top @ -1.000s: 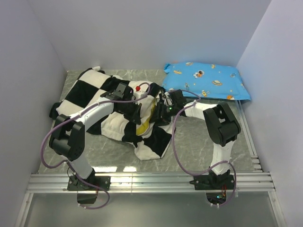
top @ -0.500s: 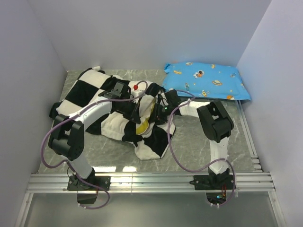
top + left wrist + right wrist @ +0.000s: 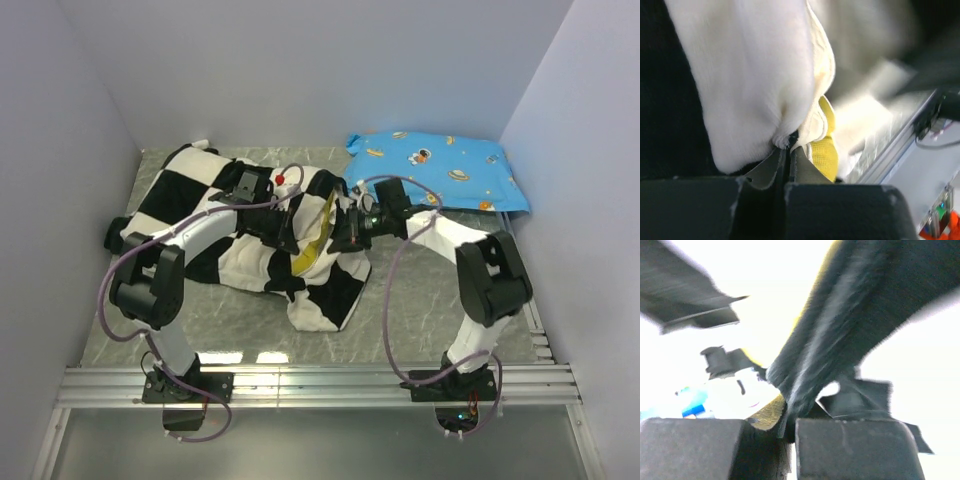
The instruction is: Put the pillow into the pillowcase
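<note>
The black and white checkerboard pillowcase (image 3: pixel 190 200) lies crumpled across the middle and left of the table. Its open mouth faces the near right. Of the pillow (image 3: pixel 318 238), only a cream and yellow sliver shows in that mouth; the rest is hidden inside. My left gripper (image 3: pixel 287 232) is shut on the mouth's left edge. In the left wrist view, the left gripper (image 3: pixel 786 150) pinches the pillowcase's white fleece (image 3: pixel 740 90), with the pillow's yellow piping (image 3: pixel 824 150) just beside it. My right gripper (image 3: pixel 347 235) is shut on the right edge. In the right wrist view, the right gripper (image 3: pixel 790 420) clamps a black fold of the pillowcase (image 3: pixel 850 315).
A blue cartoon-print pillow (image 3: pixel 440 170) lies at the back right, just behind the right arm. White walls close in on the left, back and right. An aluminium rail (image 3: pixel 320 380) runs along the near edge. A black corner of the pillowcase lies at the table's left edge.
The right gripper has shut on the pillowcase's edge and drawn it to the right and up, widening the mouth. The left gripper has kept its grip and shifted slightly back.
</note>
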Motion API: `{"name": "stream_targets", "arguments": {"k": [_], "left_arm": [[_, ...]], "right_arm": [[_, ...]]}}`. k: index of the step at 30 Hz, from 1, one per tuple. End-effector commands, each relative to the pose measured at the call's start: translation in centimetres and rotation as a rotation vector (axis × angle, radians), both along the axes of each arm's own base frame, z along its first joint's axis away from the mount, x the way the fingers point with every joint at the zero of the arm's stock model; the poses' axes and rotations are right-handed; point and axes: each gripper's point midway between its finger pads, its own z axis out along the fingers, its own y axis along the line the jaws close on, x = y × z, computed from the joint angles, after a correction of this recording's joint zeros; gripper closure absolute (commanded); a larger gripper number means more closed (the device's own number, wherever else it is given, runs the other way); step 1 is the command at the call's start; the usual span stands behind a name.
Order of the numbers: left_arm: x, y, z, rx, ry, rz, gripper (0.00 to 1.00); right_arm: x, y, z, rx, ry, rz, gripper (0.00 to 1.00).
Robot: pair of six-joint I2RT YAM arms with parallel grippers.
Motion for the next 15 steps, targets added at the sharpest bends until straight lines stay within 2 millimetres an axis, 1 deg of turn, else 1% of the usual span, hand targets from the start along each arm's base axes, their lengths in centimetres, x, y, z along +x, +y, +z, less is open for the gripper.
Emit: {"name": "stream_targets", "arguments": {"k": [1,2,3,4,5,6,7,9,10,11,13,14,15], "left_arm": [[4.0,-1.9,0.0,-0.006,-0.102,0.091,1.0],[4.5,-3.2,-0.3,-0.016,-0.105,0.112,1.0],[4.8,-3.8,-0.6,-0.007,-0.108,0.121,1.0],[4.9,-4.6,-1.0,0.001,-0.107,0.119,1.0],[4.5,-6.0,-1.5,-0.013,-0.083,0.094,1.0],[3.9,-6.5,-1.9,-0.027,-0.059,0.077,1.0],[2.3,-6.8,-2.7,-0.043,-0.007,0.044,1.0],[0.2,-6.8,-2.4,-0.089,0.034,0.01,1.0],[-2.3,-5.9,-3.5,-0.091,0.091,-0.014,1.0],[-3.7,-5.8,-1.6,-0.135,0.064,-0.051,1.0],[-5.9,-4.8,-0.9,-0.148,0.06,-0.074,1.0],[-7.4,-4.3,0.3,-0.176,0.037,-0.111,0.99],[-8.4,-3.8,0.9,-0.175,0.041,-0.126,0.93]], "right_arm": [[-2.6,1.9,8.6,0.289,-0.151,0.191,1.0],[-2.9,2.2,9.7,0.321,-0.109,0.186,1.0],[-3.1,2.4,11.0,0.355,-0.115,0.19,1.0],[-2.8,2.7,12.4,0.414,-0.191,0.201,1.0],[-2.7,2.7,13.3,0.436,-0.142,0.169,1.0],[-2.4,2.7,13.9,0.446,-0.154,0.155,1.0],[-1.6,2.6,14.5,0.453,-0.17,0.134,1.0],[-0.4,2.2,14.7,0.447,-0.185,0.089,1.0],[0.9,1.2,15.0,0.456,-0.197,0.038,1.0],[1.8,0.8,14.9,0.452,-0.204,-0.007,1.0],[3.5,0.0,14.6,0.462,-0.187,-0.069,1.0],[4.0,-0.4,14.3,0.464,-0.182,-0.092,1.0],[4.2,-0.2,13.5,0.459,-0.164,-0.093,1.0]]}}
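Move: Between the two grippers shows the pillow's yellow-edged end, some 5 cm to the left of the right hand, roughly level in reach and about 4 cm below. It lies about 6 cm right of the left hand, level in reach and some 4 cm below. The case's loose flap lies about 14 cm back, 1 left and 9 below from the right hand; the blue pillow is some 18 cm ahead, 25 right and 9 below. Lifting the black fold of the pillowcase still pinched in its shut fingers, the right hand climbs about 11 cm, quickly first and then slower, and ends slightly farther forward, fingers tipping up some 20 degrees. The left hand keeps its pinch on the case's edge, moving right and down, then back towards its base. ##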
